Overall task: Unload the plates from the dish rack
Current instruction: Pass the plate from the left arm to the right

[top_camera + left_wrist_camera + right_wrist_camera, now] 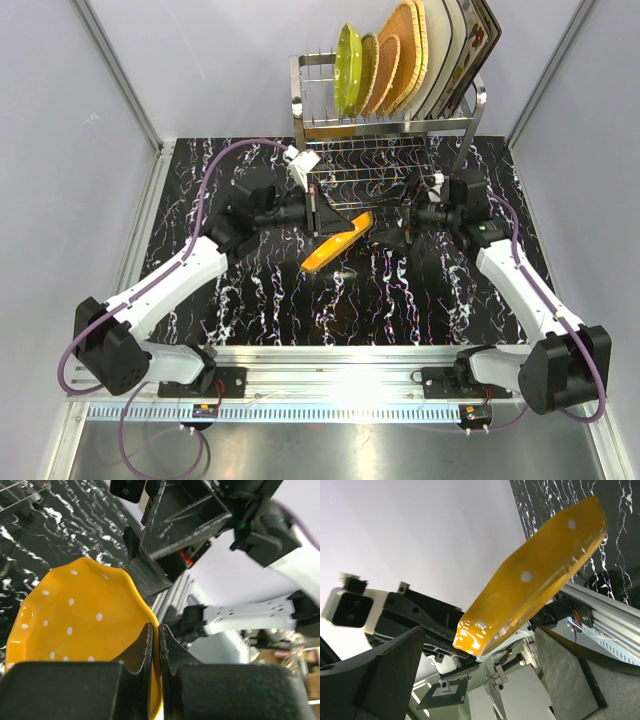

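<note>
The steel dish rack stands at the back of the table. In its upper prongs stand a lime-green plate, orange woven plates, cream plates and a flower-patterned plate. An orange dotted plate hangs tilted above the table's middle, in front of the rack. My left gripper is shut on this plate's rim. My right gripper faces it from the right, open wide. The plate's edge lies between its fingers without touching them.
The black marbled table top runs from the rack to an aluminium rail at the near edge. The rack's lower grid shelf sits just behind both grippers. Pale walls and frame posts enclose the sides.
</note>
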### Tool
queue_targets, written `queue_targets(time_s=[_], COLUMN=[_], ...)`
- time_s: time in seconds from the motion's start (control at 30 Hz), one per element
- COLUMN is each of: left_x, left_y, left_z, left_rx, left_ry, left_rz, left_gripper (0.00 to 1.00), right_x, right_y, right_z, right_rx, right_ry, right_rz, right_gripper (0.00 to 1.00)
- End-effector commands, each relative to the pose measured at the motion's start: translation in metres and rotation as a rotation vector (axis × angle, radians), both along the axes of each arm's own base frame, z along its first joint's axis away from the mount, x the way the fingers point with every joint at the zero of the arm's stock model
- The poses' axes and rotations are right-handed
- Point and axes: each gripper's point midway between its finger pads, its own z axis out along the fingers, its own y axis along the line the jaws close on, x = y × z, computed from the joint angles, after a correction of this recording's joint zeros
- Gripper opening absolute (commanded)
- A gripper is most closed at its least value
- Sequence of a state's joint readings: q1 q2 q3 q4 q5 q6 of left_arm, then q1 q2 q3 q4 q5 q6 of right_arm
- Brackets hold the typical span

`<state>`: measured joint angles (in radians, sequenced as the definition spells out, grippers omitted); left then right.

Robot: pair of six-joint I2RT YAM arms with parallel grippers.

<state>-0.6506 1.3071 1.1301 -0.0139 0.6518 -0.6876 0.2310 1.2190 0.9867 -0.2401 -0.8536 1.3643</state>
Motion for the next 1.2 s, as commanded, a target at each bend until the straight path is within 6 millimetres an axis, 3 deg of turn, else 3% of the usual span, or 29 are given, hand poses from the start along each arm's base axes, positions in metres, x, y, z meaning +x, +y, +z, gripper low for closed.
queue_targets(time_s=[0.0, 0.2, 0.43, 0.57, 0.7, 0.73, 1.0, 1.13, 1.17], left_x=[-0.006, -0.01, -0.024, -0.03, -0.034, -0.035, -0.04, -0.041, -0.042], left_y=[-0.006, -0.013, -0.021, -0.029, -0.034, -0.034, -0.038, -0.037, -0.036], left_z=[0.064, 0.07, 0.053, 0.044, 0.032, 0.029, 0.014, 0.012, 0.014], left_rx=[-0.08, -0.062, 0.033, 0.074, 0.13, 0.143, 0.219, 0.232, 0.225], left_ry=[-0.278, -0.364, -0.404, -0.425, -0.448, -0.448, -0.5, -0.497, -0.496], left_rz=[-0.069, -0.101, -0.174, -0.204, -0.22, -0.223, -0.237, -0.22, -0.215], left_gripper=[0.0, 0.0, 0.0, 0.0, 0.0, 0.0, 0.0, 0.01, 0.06], right_x=[-0.009, -0.015, -0.011, -0.007, -0.004, -0.005, -0.007, -0.008, -0.006], right_y=[0.007, 0.018, 0.032, 0.037, 0.038, 0.038, 0.038, 0.04, 0.041], right_z=[-0.014, -0.033, -0.038, -0.039, -0.035, -0.034, -0.03, -0.017, -0.01], right_rx=[-0.033, -0.049, -0.04, -0.026, -0.01, -0.008, 0.011, 0.044, 0.056], right_ry=[0.036, 0.096, 0.11, 0.115, 0.097, 0.093, 0.054, -0.053, -0.131], right_rz=[0.036, 0.073, 0.102, 0.104, 0.104, 0.105, 0.11, 0.152, 0.168], right_gripper=[1.0, 0.98, 0.92, 0.83, 0.68, 0.61, 0.34, 0.22, 0.18])
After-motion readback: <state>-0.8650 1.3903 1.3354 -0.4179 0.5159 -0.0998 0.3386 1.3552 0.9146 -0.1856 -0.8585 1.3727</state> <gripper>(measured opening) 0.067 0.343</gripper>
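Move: The left gripper still pinches the upper rim of the yellow plate, whose middle hangs about 6 cm below that hand, 3 cm back and 2 cm to its left. From the open right gripper the plate's middle is some 7 cm left, 4 cm back and 5 cm below. Also from the right gripper, the rack's front bar lies about 15 cm ahead and 1 cm right, and the green plate some 24 cm ahead and 5 cm left. Down about 6 cm and 3–4 cm left, drawing slightly back first, the right hand brings its wide-open fingers astride the plate's right-hand rim, then closes to pinch it. Meanwhile the left keeps its grip, carrying the plate back, down and a little right, dipping its fingers, rolling and turning clockwise, some 30 degrees altogether. ##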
